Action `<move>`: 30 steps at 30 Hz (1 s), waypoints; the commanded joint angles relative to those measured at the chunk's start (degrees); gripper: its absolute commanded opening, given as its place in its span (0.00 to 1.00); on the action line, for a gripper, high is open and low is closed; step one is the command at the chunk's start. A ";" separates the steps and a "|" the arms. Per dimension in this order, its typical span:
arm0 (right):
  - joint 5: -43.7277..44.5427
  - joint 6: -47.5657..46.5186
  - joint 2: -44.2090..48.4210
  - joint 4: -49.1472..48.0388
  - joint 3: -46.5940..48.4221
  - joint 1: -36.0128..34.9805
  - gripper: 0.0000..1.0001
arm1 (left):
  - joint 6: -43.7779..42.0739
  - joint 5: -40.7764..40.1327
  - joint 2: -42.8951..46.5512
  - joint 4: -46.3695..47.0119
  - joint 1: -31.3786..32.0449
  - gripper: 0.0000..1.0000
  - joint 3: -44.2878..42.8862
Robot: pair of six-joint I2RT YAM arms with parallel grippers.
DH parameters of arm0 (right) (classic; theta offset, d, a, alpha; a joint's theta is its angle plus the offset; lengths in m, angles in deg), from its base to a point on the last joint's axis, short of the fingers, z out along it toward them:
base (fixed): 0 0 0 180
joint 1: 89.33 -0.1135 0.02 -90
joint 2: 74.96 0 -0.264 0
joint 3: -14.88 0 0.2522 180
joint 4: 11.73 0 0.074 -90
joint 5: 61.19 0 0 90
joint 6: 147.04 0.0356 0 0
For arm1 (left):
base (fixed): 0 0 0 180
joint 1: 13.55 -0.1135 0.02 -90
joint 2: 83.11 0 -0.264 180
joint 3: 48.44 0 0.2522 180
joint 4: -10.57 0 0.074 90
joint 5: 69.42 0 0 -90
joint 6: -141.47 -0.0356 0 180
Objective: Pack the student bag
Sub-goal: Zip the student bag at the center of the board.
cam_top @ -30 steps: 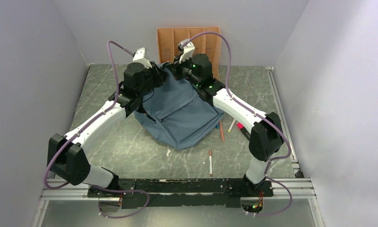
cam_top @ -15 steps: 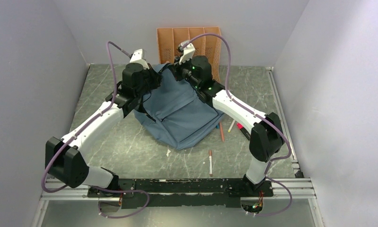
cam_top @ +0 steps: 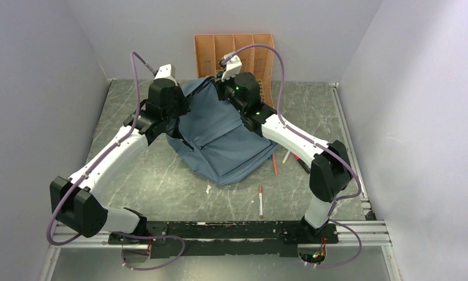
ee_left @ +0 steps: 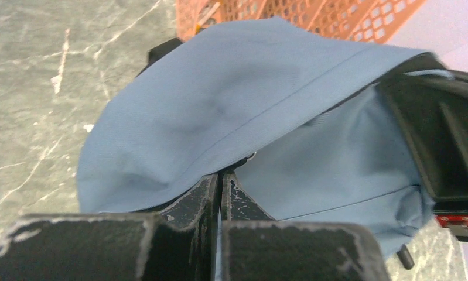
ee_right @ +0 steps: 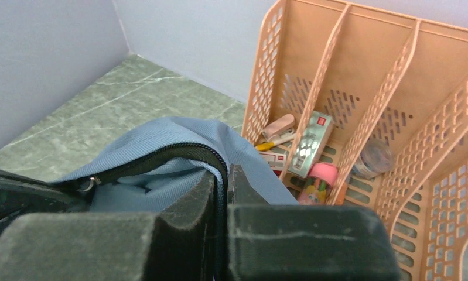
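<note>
The student bag (cam_top: 222, 143), dusty blue with black zip trim, lies at the table's middle with its top end lifted toward the back wall. My left gripper (cam_top: 182, 110) is shut on the bag's left top edge, the zip pull (ee_left: 219, 105) pinched between its tips (ee_left: 221, 175). My right gripper (cam_top: 218, 89) is shut on the right top edge, clamping the black zip line (ee_right: 217, 161) between its pads (ee_right: 226, 174). Between the two grips the bag's mouth (ee_right: 143, 175) gapes a little, and the zip pull (ee_right: 91, 182) shows at its left.
An orange slotted organizer (cam_top: 252, 50) stands against the back wall just behind the bag, holding a stapler (ee_right: 278, 126), a small box (ee_right: 308, 143), a pink item (ee_right: 319, 178) and a tape roll (ee_right: 373, 158). Pens (cam_top: 260, 201) (cam_top: 273, 164) (cam_top: 301, 163) lie on the table right of the bag.
The left gripper closed on the zip pull at the bag's top edge, then drew it left, toward the front and slightly down. The right gripper kept its grip and shifted slightly right and toward the front.
</note>
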 commanded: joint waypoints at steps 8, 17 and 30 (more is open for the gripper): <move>12.84 -0.27 0.07 1.61 5.21 3.93 0.00 | -1.72 -8.01 4.73 -15.19 -6.50 0.05 2.19; 7.35 6.89 -0.21 5.79 4.79 7.99 0.00 | -2.36 -6.80 7.60 -17.66 -9.48 0.05 4.37; -41.05 -11.35 3.90 -5.31 -6.47 7.88 0.40 | -6.64 14.91 6.00 -5.39 -9.58 0.05 8.97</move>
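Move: The open end of the bag's zip lies about 7 cm back from the left gripper, 4 cm to its left and 12 cm below; the bag's body is some 10 cm back, 12 cm right and 20 cm below. From the right gripper, the zip pull held by the left fingers is roughly 6 cm back, 9 cm left and 4 cm lower, and the orange rack stands about 7 cm ahead, 8 cm right and 20 cm below. Keep the zip pull pinched in the left gripper and draw it about 5 cm left along the bag's opening, then sink some 4 cm while easing back, towards the open end. Keep the right fingers pinching the zip tape as counter-hold, letting them sink a little; late on, draw them back, turning about 25 degrees counter-clockwise, and open them partway around the tape. ##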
